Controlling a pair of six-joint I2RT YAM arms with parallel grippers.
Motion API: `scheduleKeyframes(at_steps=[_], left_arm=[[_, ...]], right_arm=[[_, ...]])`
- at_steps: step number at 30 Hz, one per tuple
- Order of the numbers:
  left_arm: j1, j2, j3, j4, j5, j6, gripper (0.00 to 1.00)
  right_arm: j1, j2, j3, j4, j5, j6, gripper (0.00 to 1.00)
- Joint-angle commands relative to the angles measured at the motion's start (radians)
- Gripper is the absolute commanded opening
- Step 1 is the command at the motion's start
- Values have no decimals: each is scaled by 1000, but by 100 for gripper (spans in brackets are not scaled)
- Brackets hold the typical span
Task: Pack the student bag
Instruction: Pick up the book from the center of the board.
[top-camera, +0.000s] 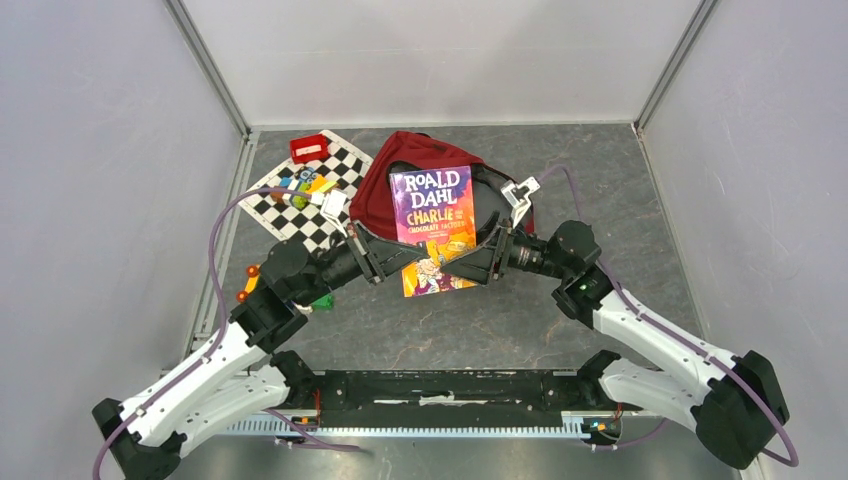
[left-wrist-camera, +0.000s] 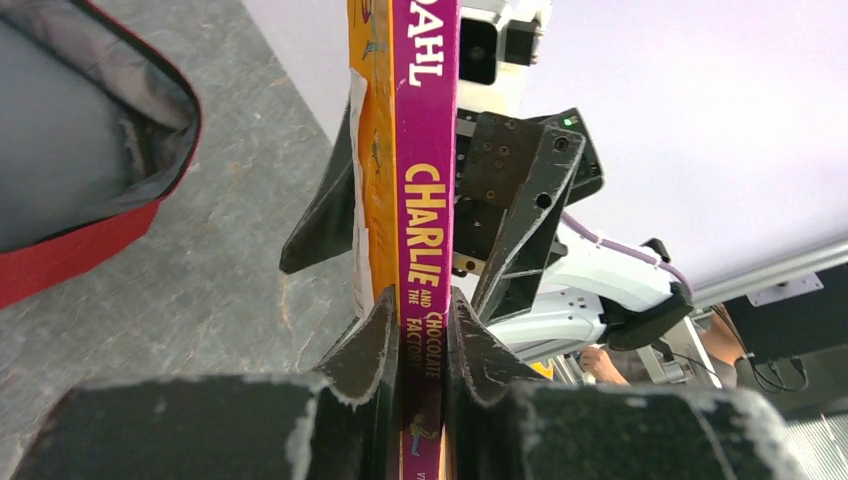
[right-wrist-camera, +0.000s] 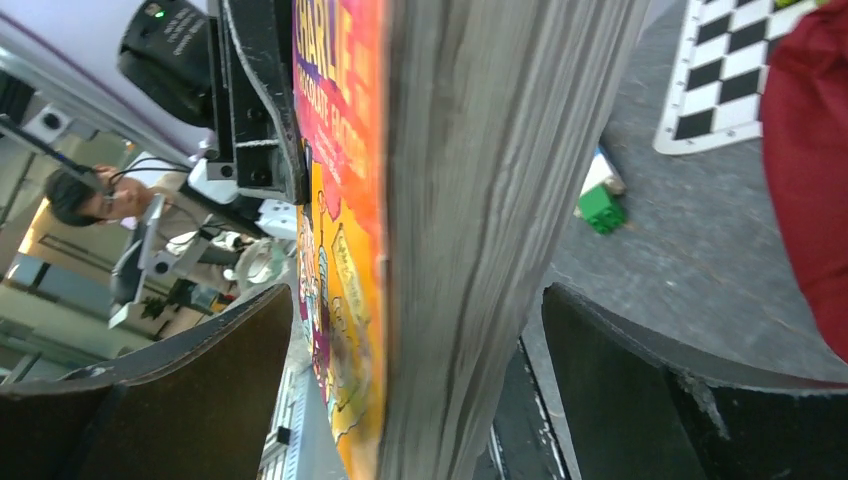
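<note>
A paperback (top-camera: 437, 225) with a purple and orange cover, titled Charlie and the Chocolate Factory, hangs above the table between both arms. My left gripper (top-camera: 375, 262) is shut on its spine edge; in the left wrist view both fingers (left-wrist-camera: 375, 340) press the purple spine (left-wrist-camera: 425, 200). My right gripper (top-camera: 487, 262) stands open around the opposite page edge (right-wrist-camera: 480, 200), with a gap on each side of the pages between its fingers (right-wrist-camera: 200, 390). The student bag (top-camera: 420, 160), dark red with grey lining (left-wrist-camera: 60, 130), lies open behind the book.
A checkered mat (top-camera: 345, 160) lies at the back left with several coloured blocks (top-camera: 305, 185) and a small red box (top-camera: 310, 148) on it. A green block (right-wrist-camera: 600, 208) and orange pieces (top-camera: 247, 280) sit by the left arm. Grey walls close three sides.
</note>
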Motion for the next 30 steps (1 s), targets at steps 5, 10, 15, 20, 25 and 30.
scheduleKeyframes(at_steps=[5, 10, 15, 20, 25, 30], left_arm=[[-1, 0, 93, 173, 53, 61, 2], [-1, -24, 109, 84, -9, 95, 2], [-1, -38, 117, -6, -40, 113, 2], [-1, -40, 119, -37, -48, 120, 2], [-1, -15, 131, -122, -94, 155, 2], [-1, 101, 216, -268, -172, 234, 4]], right_arm=[[-2, 9, 9, 267, -133, 116, 87], [-8, -15, 1, 232, -121, 109, 61], [-28, -40, -18, 193, -89, 97, 43], [-32, -63, 5, 77, -37, 21, 26], [-32, -82, 65, -92, 49, -91, 0], [-43, -109, 102, -285, 264, -209, 0]])
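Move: Between the two raised hands hangs the book, its spine already pinched by the left hand, its middle some 4 cm ahead and 4 cm right of that hand. For the open right hand, straddling the page edge, the book's middle is about 5 cm left and 3 cm ahead. The red backpack's middle lies roughly 30 cm ahead of the left hand, 6 cm right and 25 cm below. Closing from wide open, the right fingers pinch the book's page edge from above and below while both hands lift about 3.5 cm together, then sink part of the way back. The right hand also draws back some 2 cm towards its base as it rises and returns forward on the way down; the left keeps its grip on the spine. ##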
